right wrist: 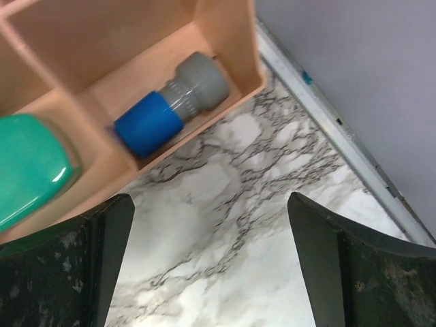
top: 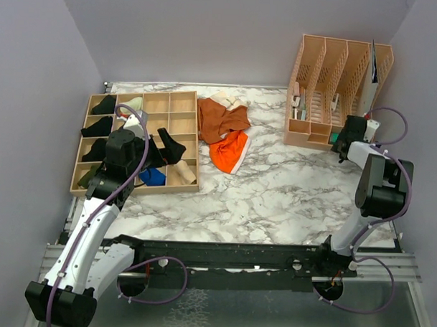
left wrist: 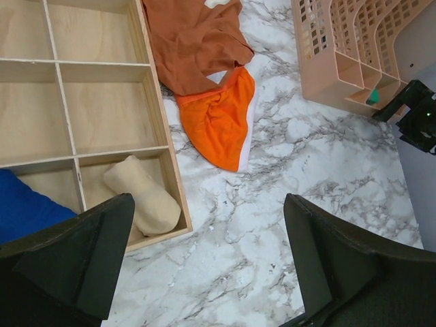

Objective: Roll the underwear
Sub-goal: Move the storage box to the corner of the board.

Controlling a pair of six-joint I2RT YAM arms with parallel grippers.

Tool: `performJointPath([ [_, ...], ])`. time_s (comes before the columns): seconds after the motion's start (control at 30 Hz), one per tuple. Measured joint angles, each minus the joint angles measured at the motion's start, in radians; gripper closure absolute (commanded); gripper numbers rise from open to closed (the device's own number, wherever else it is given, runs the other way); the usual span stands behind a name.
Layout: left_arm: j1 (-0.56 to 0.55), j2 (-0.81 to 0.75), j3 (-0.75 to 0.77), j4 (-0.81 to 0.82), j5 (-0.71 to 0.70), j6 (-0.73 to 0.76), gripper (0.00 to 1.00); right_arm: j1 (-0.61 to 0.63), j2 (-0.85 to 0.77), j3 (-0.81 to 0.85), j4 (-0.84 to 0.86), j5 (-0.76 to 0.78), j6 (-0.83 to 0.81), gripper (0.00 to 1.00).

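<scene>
Three pieces of underwear lie spread on the marble table, just right of the wooden tray. A cream piece is farthest back, behind the rust-brown underwear (top: 221,119) (left wrist: 194,44). The bright orange underwear (top: 230,151) (left wrist: 218,119) sits in front of it, tucked partly under the brown piece's edge. My left gripper (top: 166,150) (left wrist: 208,262) hovers open over the tray's front right corner, short of the orange piece, with nothing between its fingers. My right gripper (top: 351,132) (right wrist: 211,266) is open over bare marble beside the peach organizer, far from all three pieces.
The wooden compartment tray (top: 192,145) (left wrist: 158,116) holds a cream roll (left wrist: 143,196), a blue bundle (left wrist: 27,208) and dark bundles. A peach slotted organizer (top: 336,74) (right wrist: 225,34) at the back right holds a blue-and-grey bottle (right wrist: 170,105) and a green item (right wrist: 30,170). Walls enclose the table.
</scene>
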Motion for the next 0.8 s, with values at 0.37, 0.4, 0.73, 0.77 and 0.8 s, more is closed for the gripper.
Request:
performJointPath([
  [0.37, 0.0, 0.01, -0.009, -0.008, 0.0, 0.029, 0.01, -0.005, -0.31, -0.209, 0.01, -0.584, 0.103, 0.02],
  [0.4, 0.0, 0.016, -0.009, -0.008, 0.0, 0.032, 0.01, 0.024, -0.359, -0.239, 0.011, -0.625, 0.122, 0.02],
  [0.73, 0.0, 0.089, -0.008, -0.016, 0.001, 0.05, 0.01, 0.537, -0.177, 0.025, -0.006, -0.655, 0.166, 0.03],
  [0.77, 0.0, 0.088, -0.008, -0.016, 0.002, 0.049, 0.01, 0.554, -0.109, 0.103, -0.019, -0.638, 0.163, 0.02],
  [0.8, 0.0, 0.088, -0.008, -0.016, 0.003, 0.049, 0.01, 0.562, -0.038, 0.187, -0.037, -0.616, 0.158, 0.01],
])
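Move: The orange underwear lies about 45 cm to the right hand's left, some 5 cm farther out and 4 cm below it. The brown cloth is roughly 49 cm left and 16 cm ahead of that hand. The storage box stands just beyond the open fingers, its middle about 17 cm ahead and 9 cm left. From the left hand the orange underwear is some 22 cm ahead, 18 cm right and 24 cm down. Leftward in one quick sweep of about 36 cm, the right hand leaves the storage box's front side and heads for the orange underwear, rising some 7 cm and easing slightly forward only at the end. On the way its wrist swings roughly 50 degrees counter-clockwise while the hand's left side rolls up, fingers staying wide open and empty. The left hand, also open, sinks about 3 cm beside the tray. ##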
